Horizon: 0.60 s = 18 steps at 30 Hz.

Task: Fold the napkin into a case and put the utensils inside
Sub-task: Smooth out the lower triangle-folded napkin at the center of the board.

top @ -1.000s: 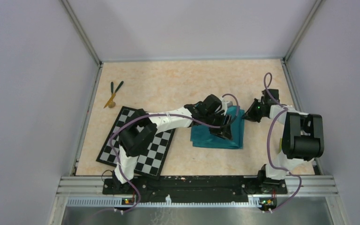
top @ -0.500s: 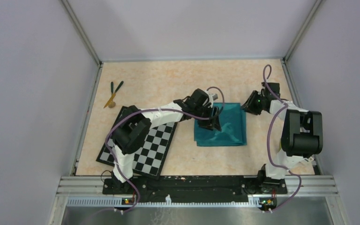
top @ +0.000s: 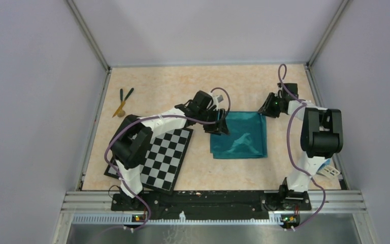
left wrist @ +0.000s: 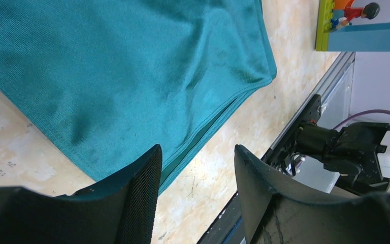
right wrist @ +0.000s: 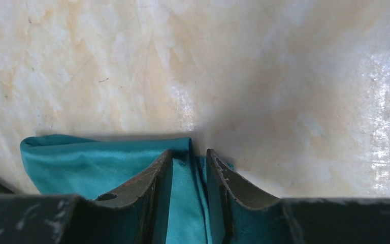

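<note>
The teal-green napkin (top: 238, 136) lies flat on the table as a folded rectangle with layered edges (left wrist: 122, 66). My left gripper (top: 218, 123) hovers at its far left corner, open, with bare table between its fingers (left wrist: 197, 150). My right gripper (top: 264, 109) is at the far right corner. It is open, and the napkin's corner (right wrist: 81, 162) lies in the narrow gap between its fingers (right wrist: 189, 152). The utensils (top: 123, 100), two dark green sticks and a tan one, lie together at the far left of the table.
A black-and-white checkerboard (top: 157, 155) lies left of the napkin, under my left arm. Blue-and-green toy blocks (left wrist: 355, 25) stand by the right wall. Grey walls enclose the table on three sides, and a metal rail (top: 213, 201) runs along the front.
The napkin was already a folded rectangle about as wide; it still lies spread flat. My left gripper has drawn back left and farther away. The right gripper's jaws have parted and it has moved farther away.
</note>
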Motion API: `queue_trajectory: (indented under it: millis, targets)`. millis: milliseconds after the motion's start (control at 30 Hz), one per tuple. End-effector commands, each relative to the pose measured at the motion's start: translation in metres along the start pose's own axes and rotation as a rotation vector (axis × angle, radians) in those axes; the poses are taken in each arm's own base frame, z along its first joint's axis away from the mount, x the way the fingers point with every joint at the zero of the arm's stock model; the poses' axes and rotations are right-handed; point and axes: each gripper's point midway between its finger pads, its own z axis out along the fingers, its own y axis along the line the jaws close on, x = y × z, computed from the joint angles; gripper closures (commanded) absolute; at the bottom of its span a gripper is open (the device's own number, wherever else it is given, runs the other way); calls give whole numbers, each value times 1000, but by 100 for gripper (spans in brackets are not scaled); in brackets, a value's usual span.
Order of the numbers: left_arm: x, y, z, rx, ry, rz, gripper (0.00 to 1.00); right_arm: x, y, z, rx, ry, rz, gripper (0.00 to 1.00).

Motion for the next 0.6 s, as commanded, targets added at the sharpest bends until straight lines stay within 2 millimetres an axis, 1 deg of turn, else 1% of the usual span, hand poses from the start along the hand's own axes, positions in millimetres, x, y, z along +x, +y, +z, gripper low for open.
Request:
queue_trajectory:
  millis: [0, 133, 200, 267, 300, 433, 500, 567]
  targets:
    - [-3, -17, -17, 47, -28, 49, 40, -13, 10, 7, -21, -27, -59, 71]
    - [-4, -14, -22, 45, -35, 45, 41, -10, 16, 11, -41, -18, -74, 79]
    - [-5, -13, -24, 42, -39, 43, 41, -12, 22, 11, -51, -22, -83, 89]
    - [-5, -12, -26, 40, -43, 42, 41, -15, 28, 4, -52, -30, -84, 98]
    - [-5, -11, -27, 37, -44, 42, 41, -17, 31, -3, -44, -36, -80, 100]
    - [-4, -9, -27, 35, -45, 40, 41, -25, 39, -36, -1, -71, -49, 100]
    - [-3, -9, -27, 36, -41, 37, 41, -25, 34, -46, 46, -83, -28, 100]
    - [-2, -9, -25, 45, -34, 32, 41, -22, 24, -50, 97, -71, -7, 100]
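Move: The far right corner of the folded napkin's top layer lies practically between the right fingertips, only about 1 cm below. The bottom layer's corner peeks out some 2 cm to the right of it and 1 cm nearer; the napkin's middle is roughly 11 cm back and 11 cm left. From the left hand that top corner is about 6 cm ahead, 17 cm right and 8 cm below. Close the right fingers fully on the top layer's far right corner, pinching it between the tips while easing left about 1.5 cm and a touch down. Then, still shut, lift roughly 2.5 cm and draw back about 1.5 cm towards the robot, off the bottom layer. ##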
